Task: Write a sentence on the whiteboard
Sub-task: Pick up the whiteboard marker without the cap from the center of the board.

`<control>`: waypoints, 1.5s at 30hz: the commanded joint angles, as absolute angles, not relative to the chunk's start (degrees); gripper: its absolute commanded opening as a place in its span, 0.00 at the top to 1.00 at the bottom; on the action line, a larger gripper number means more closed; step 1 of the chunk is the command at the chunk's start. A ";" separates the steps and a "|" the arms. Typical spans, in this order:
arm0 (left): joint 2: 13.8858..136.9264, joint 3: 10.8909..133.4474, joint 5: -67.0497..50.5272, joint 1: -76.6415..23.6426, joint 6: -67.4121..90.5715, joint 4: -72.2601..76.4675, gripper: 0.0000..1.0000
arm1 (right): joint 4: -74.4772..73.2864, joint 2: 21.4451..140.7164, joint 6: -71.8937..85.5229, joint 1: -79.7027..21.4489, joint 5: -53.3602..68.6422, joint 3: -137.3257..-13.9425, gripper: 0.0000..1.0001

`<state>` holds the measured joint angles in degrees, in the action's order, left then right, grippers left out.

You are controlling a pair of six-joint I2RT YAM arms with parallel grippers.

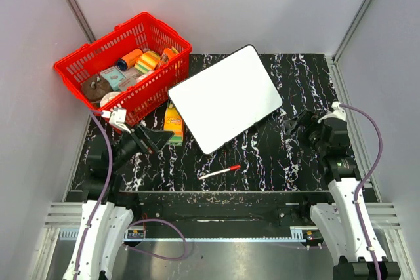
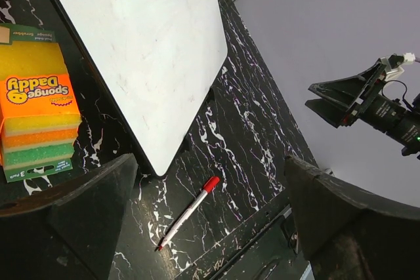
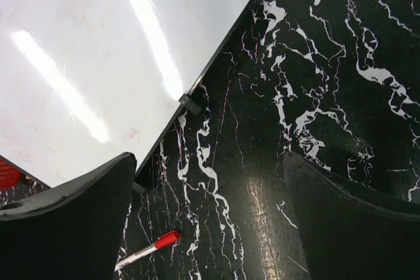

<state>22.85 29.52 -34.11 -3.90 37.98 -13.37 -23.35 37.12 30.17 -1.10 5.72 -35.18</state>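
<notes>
The whiteboard [image 1: 226, 96] lies tilted on the black marble table, its white face [image 2: 138, 44] blank, and no sentence shows on it. In the right wrist view the whiteboard [image 3: 98, 50] fills the upper left. A slim white pen with a red cap [image 1: 220, 172] lies on the table just in front of the board's near corner, apart from both grippers. My left gripper [image 1: 156, 140] hovers left of the board, open and empty, and the pen [image 2: 189, 211] shows between its fingers below. My right gripper [image 1: 298, 124] hovers right of the board, open and empty, with the pen [image 3: 147, 250] at lower left.
A red basket [image 1: 98, 40] holding several packaged items stands at the back left, touching the board's left corner. A pack of coloured sponges [image 1: 173, 122] lies between basket and board. Grey walls enclose the table on three sides.
</notes>
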 commanded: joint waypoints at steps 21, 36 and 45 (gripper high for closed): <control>59.62 46.20 2.70 -52.27 24.01 -27.95 0.01 | -25.22 39.11 32.61 -1.05 13.01 -32.08 0.00; 92.90 60.56 13.62 -70.66 13.98 -28.22 0.19 | -24.70 39.02 32.96 -0.97 15.47 -30.15 0.00; 92.64 52.05 11.09 -67.96 13.27 -21.19 0.28 | -23.82 40.52 32.78 -0.97 15.64 -29.62 0.00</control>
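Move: Past the near corner of the whiteboard lies the marker, about 20 cm to the right of the left hand, 4 cm back and some 24 cm below it. The whiteboard's middle is roughly 27 cm farther out than the marker and 2 cm to its right; the sponge pack's middle stands about 13 cm ahead of the left hand and 4 cm to its right. From the right hand the marker lies roughly 21 cm left, 11 cm back and 18 cm below. Swinging down and to the right, the left hand sinks about 20 cm and travels nearly as far sideways to the marker, drawing back a little, while its wrist tips the fingers from near level to steeply downward. Over the marker the wide-open fingers narrow by about a quarter, still apart on either side of the barrel. The right hand, open and empty, sinks some 6 cm, easing slightly left and back. ##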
